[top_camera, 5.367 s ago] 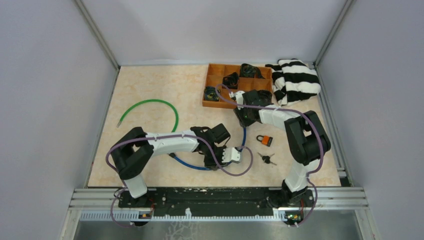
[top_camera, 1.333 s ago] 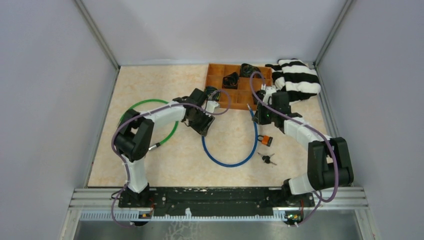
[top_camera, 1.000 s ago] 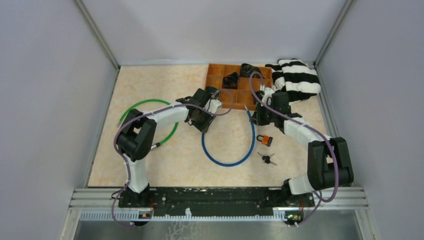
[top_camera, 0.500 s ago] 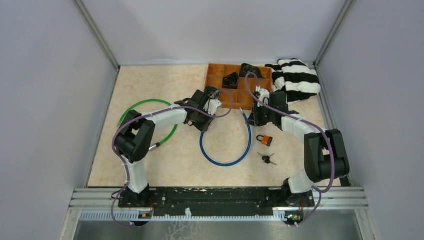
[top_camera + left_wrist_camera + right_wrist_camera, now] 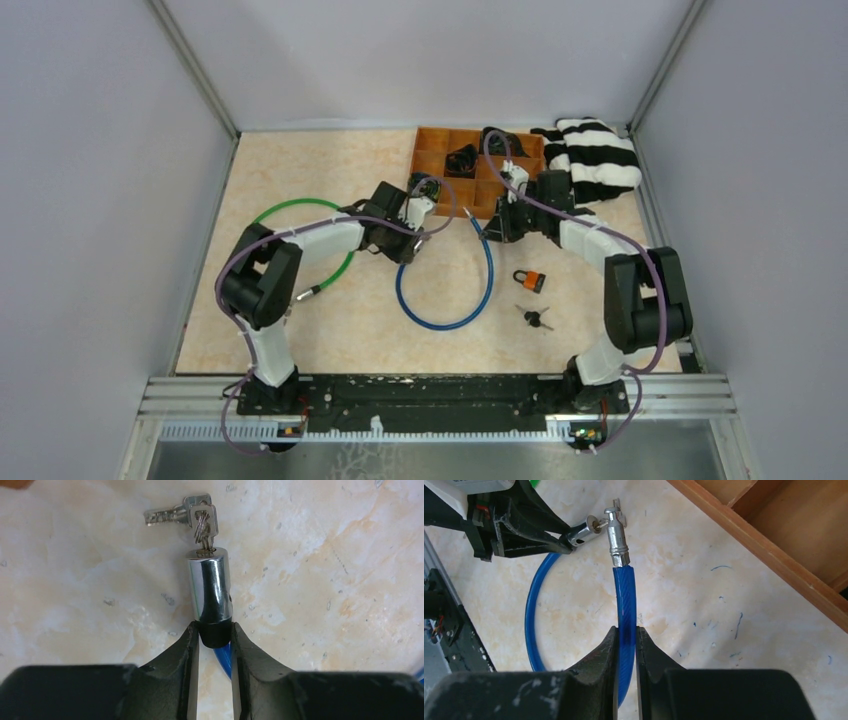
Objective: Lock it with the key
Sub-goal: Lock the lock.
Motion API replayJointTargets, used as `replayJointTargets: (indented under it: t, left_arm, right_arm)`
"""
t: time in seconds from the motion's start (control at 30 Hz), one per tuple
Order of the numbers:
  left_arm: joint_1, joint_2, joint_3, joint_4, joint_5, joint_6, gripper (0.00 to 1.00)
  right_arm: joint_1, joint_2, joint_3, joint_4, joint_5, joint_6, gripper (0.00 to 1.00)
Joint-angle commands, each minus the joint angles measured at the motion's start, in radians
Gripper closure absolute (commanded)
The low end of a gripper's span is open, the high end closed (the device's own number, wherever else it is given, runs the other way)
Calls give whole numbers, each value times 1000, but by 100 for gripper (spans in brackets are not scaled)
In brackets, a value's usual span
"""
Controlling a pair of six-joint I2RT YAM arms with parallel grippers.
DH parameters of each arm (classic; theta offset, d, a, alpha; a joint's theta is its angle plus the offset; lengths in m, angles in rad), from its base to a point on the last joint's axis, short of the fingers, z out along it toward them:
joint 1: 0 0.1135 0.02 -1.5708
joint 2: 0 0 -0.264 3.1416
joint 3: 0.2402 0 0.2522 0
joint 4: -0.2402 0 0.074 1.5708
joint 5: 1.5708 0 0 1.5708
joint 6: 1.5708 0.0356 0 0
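Note:
A blue cable lock [image 5: 440, 322] lies in a loop on the table. My left gripper [image 5: 214, 630] is shut on the black end of its chrome barrel [image 5: 210, 587]. A bunch of keys [image 5: 192, 516] hangs at the barrel's far end, one of them apparently in the keyhole. My right gripper [image 5: 626, 632] is shut on the blue cable [image 5: 624, 600] a little behind its metal pin end [image 5: 616, 537]. In the right wrist view the pin sits close beside the barrel [image 5: 583, 534], at an angle to it and not inserted.
An orange padlock [image 5: 531, 281] and a second set of keys [image 5: 536, 319] lie to the right of the loop. A green cable [image 5: 340, 215] curves under the left arm. A wooden tray [image 5: 432, 132] and a striped cloth [image 5: 595, 160] are at the back.
The right gripper has carried the cable's pin end leftward to the barrel. The left gripper's jaws have narrowed onto the barrel and shifted slightly left. The loop has shifted left with them.

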Motion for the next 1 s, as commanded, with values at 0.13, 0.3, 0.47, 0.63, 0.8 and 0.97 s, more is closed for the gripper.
replayJointTargets:
  t: [0.13, 0.3, 0.47, 0.63, 0.8, 0.97]
  left_arm:
    - [16, -142, -108, 100, 34, -42, 100]
    - [25, -213, -159, 180, 23, -51, 100]
    - [32, -258, -184, 247, 21, -59, 100]
    - [33, -266, -183, 275, 18, -75, 100]
    - [32, -271, -187, 293, 19, -76, 100]
    - [31, -276, -190, 298, 25, -69, 100]
  right_arm:
    - [72, 27, 68, -1, -119, -60, 100]
    - [149, 54, 64, -1, -101, -95, 100]
    - [184, 115, 93, 0, -127, -93, 100]
    - [213, 141, 128, -24, -152, -117, 100]
    - [227, 163, 149, -34, -175, -116, 100]
    - [239, 180, 164, -37, -178, -112, 100]
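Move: The left hand grips the blue cable's lock cylinder, keys beyond it; the cable's metal pin end lies from this hand about 14 cm right, 8 cm ahead and 6 cm higher. The right hand holds the cable just behind that pin, and the cylinder lies from it some 14 cm left, 2 cm back and 6 cm lower. The wooden tray is 15 cm straight ahead of the right hand; the orange padlock is 9 cm right, 8 cm back. The right hand, still pinching the blue cable behind its pin, sweeps about 8 cm left and 4 cm back towards the lock cylinder, sinking a little and turning roughly 20 degrees counter-clockwise. After a slight draw back and left, the left hand lifts the cylinder some 6 cm clear of the table, its wrist tilting the fingers up and outward, with its grip kept. ##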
